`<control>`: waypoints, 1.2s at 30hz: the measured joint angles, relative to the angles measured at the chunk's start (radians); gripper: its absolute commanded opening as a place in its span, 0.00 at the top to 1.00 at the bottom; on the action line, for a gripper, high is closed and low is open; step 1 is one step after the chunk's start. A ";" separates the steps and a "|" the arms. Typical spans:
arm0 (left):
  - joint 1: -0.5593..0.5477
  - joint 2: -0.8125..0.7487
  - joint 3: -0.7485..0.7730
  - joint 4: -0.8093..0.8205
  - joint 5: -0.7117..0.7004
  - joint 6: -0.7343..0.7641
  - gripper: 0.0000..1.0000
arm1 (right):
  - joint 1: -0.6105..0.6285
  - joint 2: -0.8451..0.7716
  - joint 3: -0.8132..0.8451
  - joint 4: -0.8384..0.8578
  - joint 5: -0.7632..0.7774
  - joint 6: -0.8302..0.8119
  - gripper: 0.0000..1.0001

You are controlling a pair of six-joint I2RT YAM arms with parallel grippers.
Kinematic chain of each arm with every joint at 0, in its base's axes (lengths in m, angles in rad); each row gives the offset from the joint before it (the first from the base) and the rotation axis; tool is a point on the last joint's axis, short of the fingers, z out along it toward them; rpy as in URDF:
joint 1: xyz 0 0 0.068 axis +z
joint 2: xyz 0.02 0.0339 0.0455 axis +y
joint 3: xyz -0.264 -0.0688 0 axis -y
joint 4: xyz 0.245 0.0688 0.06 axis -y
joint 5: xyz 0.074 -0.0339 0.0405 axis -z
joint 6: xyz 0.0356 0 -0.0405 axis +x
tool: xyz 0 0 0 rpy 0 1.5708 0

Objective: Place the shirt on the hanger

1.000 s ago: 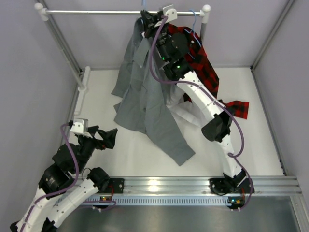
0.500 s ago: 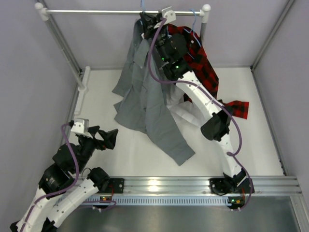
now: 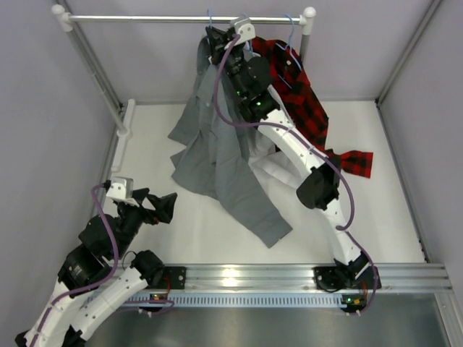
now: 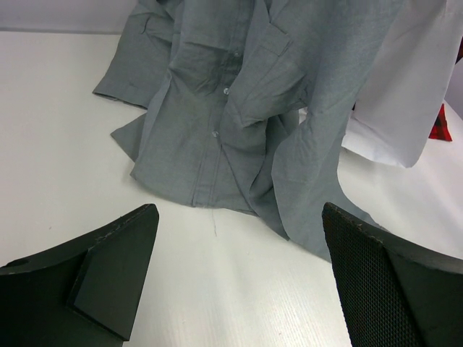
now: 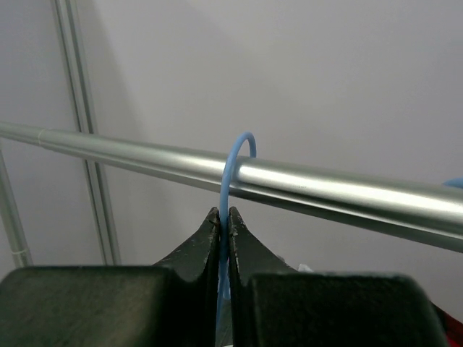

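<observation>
The grey shirt [image 3: 217, 144] hangs from the rail area at the back and drapes down onto the white table; it also fills the top of the left wrist view [image 4: 239, 108]. The light-blue hanger [image 5: 230, 181] has its hook curved over the silver rail [image 5: 325, 191]. My right gripper [image 5: 224, 220] is shut on the hanger's wire just under the rail, and in the top view it sits high at the shirt's collar [image 3: 217, 37]. My left gripper [image 4: 239, 289] is open, low near the table's front left [image 3: 155, 204], apart from the shirt's hem.
A red-and-black plaid shirt [image 3: 300, 90] hangs from the same rail to the right on another blue hanger [image 3: 291, 25]. A white shirt [image 4: 405, 94] hangs between it and the grey shirt. The rack's left post [image 3: 90, 65] stands at the back left.
My right gripper has moved down and shifted slightly left along the rail with the hanger and grey shirt. The left arm has stayed put.
</observation>
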 measured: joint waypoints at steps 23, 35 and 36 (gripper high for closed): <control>0.000 -0.022 -0.003 0.001 -0.024 0.002 0.02 | -0.026 -0.006 -0.080 0.074 -0.138 0.078 1.00; 0.000 -0.022 -0.003 0.001 -0.036 0.002 0.02 | -0.068 -0.031 -0.102 0.045 -0.236 0.132 0.68; 0.000 -0.022 -0.003 0.001 -0.037 0.002 0.02 | -0.071 -0.032 -0.106 0.042 -0.237 0.132 0.64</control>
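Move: The right hand pinches the blue hanger's hook just below its curve, which is already over the rod; the rod's stretch there lies about 3 cm ahead and 4 cm above this hand. The grey shirt hangs from that hanger, its middle about 5 cm back and some 25 cm below the hand, and the white shirt's hook sits on the rod roughly 10 cm to the right of the held one. From the idle left hand the rod's stretch lies some 38 cm ahead, 13 cm right and 28 cm up. Keeping its pinch on the hook, the right hand sinks about 1.5 cm to bring the curve down onto the rod, sliding about as far left along the rod before easing roughly 1 cm back right while turning some 10 degrees counter-clockwise. It then nearly stays in place under the rod and opens its fingers to about a third, ending the pinch with the wire still standing between the pads. ##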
